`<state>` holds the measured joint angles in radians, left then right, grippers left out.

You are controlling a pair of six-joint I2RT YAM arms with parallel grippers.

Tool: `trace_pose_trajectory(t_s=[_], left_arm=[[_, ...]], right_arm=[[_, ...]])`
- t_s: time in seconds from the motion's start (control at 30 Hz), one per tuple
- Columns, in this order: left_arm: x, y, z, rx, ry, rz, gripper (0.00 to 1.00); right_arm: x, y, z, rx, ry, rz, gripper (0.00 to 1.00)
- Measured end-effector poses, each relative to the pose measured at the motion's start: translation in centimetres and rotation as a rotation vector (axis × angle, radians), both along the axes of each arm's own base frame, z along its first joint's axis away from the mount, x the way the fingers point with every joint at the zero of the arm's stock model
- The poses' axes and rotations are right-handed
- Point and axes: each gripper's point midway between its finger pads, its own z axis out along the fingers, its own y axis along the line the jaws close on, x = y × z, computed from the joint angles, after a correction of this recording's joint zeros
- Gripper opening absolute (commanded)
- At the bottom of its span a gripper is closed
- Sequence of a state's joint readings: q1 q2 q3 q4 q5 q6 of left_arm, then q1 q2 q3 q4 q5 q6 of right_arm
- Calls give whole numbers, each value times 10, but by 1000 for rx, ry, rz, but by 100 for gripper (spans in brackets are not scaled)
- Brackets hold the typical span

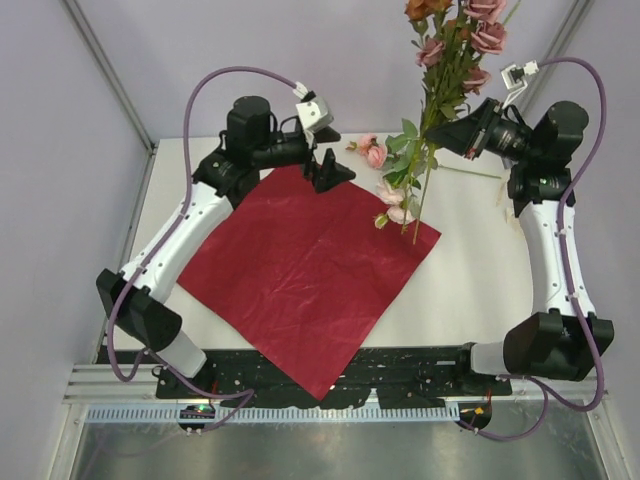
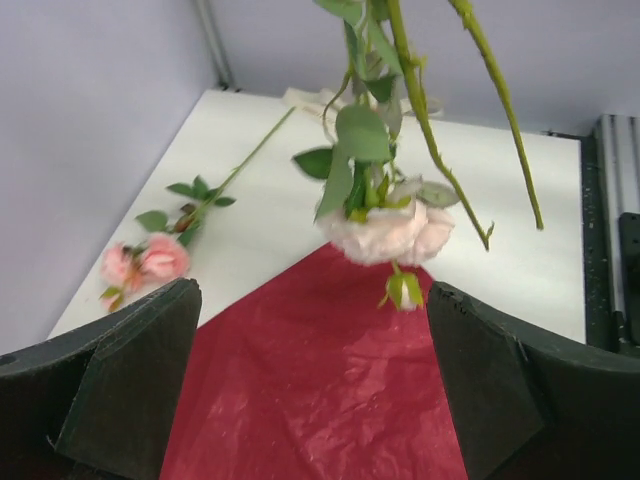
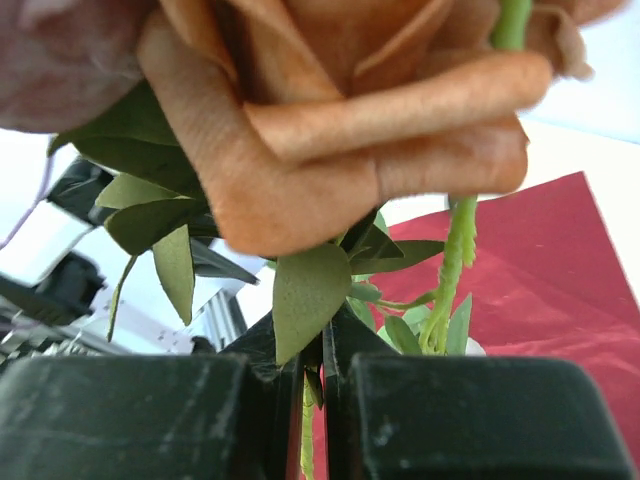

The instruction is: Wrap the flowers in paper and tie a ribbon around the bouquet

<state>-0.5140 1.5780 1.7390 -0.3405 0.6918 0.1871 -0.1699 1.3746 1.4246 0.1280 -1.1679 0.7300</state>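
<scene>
The maroon paper (image 1: pixel 300 270) lies flat on the table like a diamond. My right gripper (image 1: pixel 442 130) is shut on the stems of the flowers (image 1: pixel 455 50) and holds the bunch upright in the air above the paper's right corner. A green stem (image 3: pixel 310 440) shows in the slit between its fingers, under an orange bloom (image 3: pixel 340 110). My left gripper (image 1: pixel 328 170) stands open over the paper's far corner (image 2: pixel 310 400), with nothing between its fingers (image 2: pixel 130 380). A pale bloom (image 2: pixel 385 232) hangs just ahead of it. A cream strip, perhaps the ribbon (image 2: pixel 305 98), lies at the right table edge. No wrapped bouquet is in view.
One loose pink flower (image 2: pixel 140 262) lies on the white table (image 1: pixel 470 290) beyond the paper's far corner, its stem pointing right. The paper's near corner overhangs the black front rail (image 1: pixel 400 365). Grey walls close in the back and sides.
</scene>
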Motion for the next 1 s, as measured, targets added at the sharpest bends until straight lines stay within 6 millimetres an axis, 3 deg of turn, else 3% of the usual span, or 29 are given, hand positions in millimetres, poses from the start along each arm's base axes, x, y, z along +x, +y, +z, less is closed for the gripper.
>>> trace_pose_trajectory(t_s=[0.23,0.37,0.43,0.47,0.5,0.53,0.57,0.63,0.77,0.83,1.0], left_arm=[[-23,-58,-22,-68,88,-166,95],[-34,-72,-33,-102,161,-203,81],[-38,-75,-35,-125,194,-218,55],[-40,-76,-35,-139,217,-223,36],[-41,-77,-36,-149,241,-228,10],[-43,-76,-38,-156,271,-228,0],[-43,-74,-41,-161,299,-223,0],[-43,-63,-48,-171,375,-196,0],[-31,-16,-66,-181,550,-56,0],[-27,9,-76,-188,624,26,0],[-30,74,-124,-179,819,277,0]], right_arm=[[-57,53,25,28,-60,174,6],[-83,79,33,54,-66,269,6],[-90,88,33,65,-58,297,6],[-91,92,31,71,-51,308,6],[-92,94,30,74,-46,311,6],[-90,96,28,80,-37,310,6],[-87,96,25,85,-27,303,6],[-78,97,17,96,1,283,6],[-55,107,-15,108,91,237,6],[-47,120,-36,107,150,237,6],[-31,164,-100,93,324,258,6]])
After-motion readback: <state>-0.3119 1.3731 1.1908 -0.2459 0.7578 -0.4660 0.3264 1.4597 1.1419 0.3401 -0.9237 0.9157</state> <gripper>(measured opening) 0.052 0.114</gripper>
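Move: The left hand, open over the red paper, has the pink roses' upside-down stem about 16 cm to its right, 5 cm ahead and 7 cm lower. The paper's middle is some 8 cm back and 30 cm below; the loose pink roses on the table lie about 22 cm ahead, 9 cm right, and as low. From the right hand, already holding the bunch, that stem is roughly 4 cm ahead, 4 cm left and 10 cm lower, and the paper's middle 22 cm left, 9 cm back, 34 cm down. The left fingers pinch the pink roses' stem below the right gripper, after reaching about 7 cm right, slightly back and down; then the left hand draws it away 15 cm left while sinking and rolling nearly 50 degrees, forward side dipping. The right hand, keeping its grip on the bunch, first brings it back and left, then goes on left and somewhat forward, dropping 13 cm over the paper. ##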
